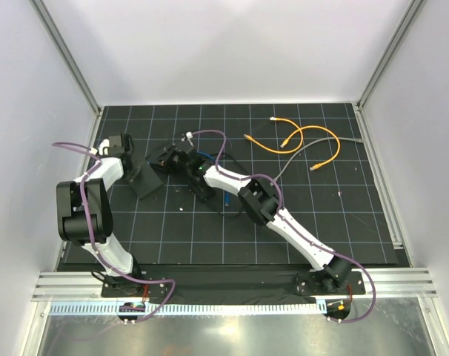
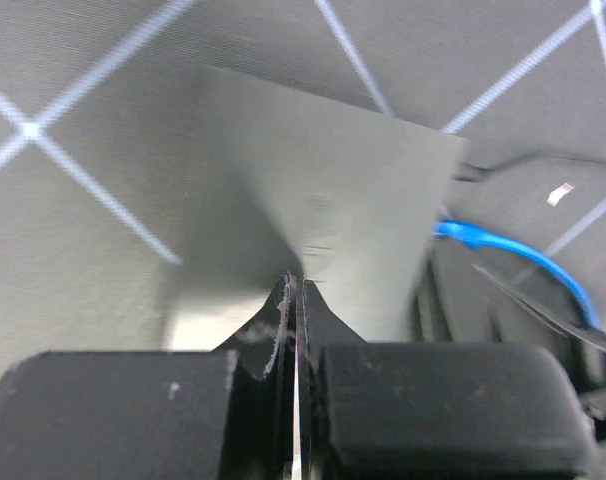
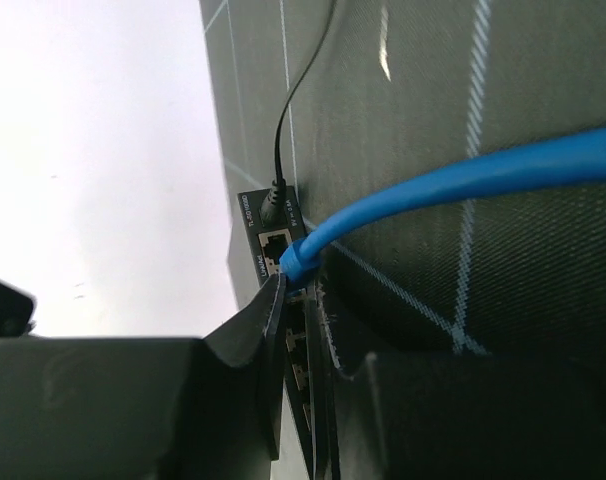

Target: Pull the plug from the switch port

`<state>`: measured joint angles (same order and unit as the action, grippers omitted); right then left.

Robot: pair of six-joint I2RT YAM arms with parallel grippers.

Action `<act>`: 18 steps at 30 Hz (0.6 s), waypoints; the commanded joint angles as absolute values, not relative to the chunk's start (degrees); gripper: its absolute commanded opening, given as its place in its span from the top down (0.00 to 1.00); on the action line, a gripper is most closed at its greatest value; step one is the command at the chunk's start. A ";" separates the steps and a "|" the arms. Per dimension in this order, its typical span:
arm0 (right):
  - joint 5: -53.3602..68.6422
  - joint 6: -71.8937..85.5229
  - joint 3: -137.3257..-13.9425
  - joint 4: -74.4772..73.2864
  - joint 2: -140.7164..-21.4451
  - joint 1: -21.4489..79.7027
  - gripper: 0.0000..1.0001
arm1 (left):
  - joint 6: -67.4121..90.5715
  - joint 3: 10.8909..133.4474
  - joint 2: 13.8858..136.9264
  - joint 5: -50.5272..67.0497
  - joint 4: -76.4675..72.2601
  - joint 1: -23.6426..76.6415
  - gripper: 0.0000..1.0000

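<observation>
The switch [image 1: 145,183] is a flat black box on the gridded mat; the left wrist view shows its top [image 2: 333,190] as a plain grey surface. My left gripper [image 1: 133,169] is shut, its closed tips [image 2: 295,287] pressing down on that top. In the right wrist view the switch's port face [image 3: 271,240] shows a row of sockets. The blue plug [image 3: 299,260] sits in one, its blue cable [image 3: 463,175] running off right. My right gripper [image 3: 301,284] is shut on the plug's base, one finger on each side of it.
A thin black cord [image 3: 295,95] enters the switch's power jack above the ports. Two orange cables [image 1: 298,139] and a grey cable [image 1: 313,152] lie at the back right of the mat [image 1: 343,215]. White walls enclose the mat on three sides.
</observation>
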<state>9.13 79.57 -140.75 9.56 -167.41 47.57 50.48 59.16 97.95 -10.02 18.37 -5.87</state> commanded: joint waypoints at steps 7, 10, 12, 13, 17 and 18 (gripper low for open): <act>-4.25 71.77 -141.33 6.74 -162.24 44.30 0.99 | 48.16 54.05 101.34 -17.40 33.93 -7.73 1.00; 2.08 76.98 -146.48 11.07 -166.81 43.51 0.99 | 47.38 54.05 101.08 -17.23 34.01 -7.65 1.00; 2.55 77.34 -146.43 11.60 -167.35 43.24 0.99 | 46.76 54.05 99.15 -17.40 33.84 -7.65 1.00; 2.98 77.00 -144.16 12.47 -166.91 43.33 0.99 | 46.06 54.05 98.27 -17.92 33.84 -7.65 1.00; 6.15 75.07 -143.53 15.55 -166.46 43.24 0.99 | 43.34 55.45 92.56 -17.58 33.31 -7.03 0.99; 6.76 74.45 -143.26 16.08 -166.29 43.42 0.99 | 42.81 55.98 90.55 -16.80 33.14 -6.77 0.99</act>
<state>6.33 75.94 -142.54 8.75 -167.44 45.04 46.17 55.20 95.20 -15.86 28.27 -7.14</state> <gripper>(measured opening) 0.171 0.012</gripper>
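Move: The left hand's shut fingertips rest on the switch, its middle about 3 cm right and 1 cm back of them; the blue plug sits some 9 cm right and 3 cm ahead. The right hand already grips the blue plug in its port, with the switch's middle roughly 6 cm left and 4 cm back; the power adapter lies about 13 cm to its right and 6 cm back. Right pulls the gripped plug about 4 cm forward-right; left slides back some 7 cm, off the switch, dropping 2 cm. ##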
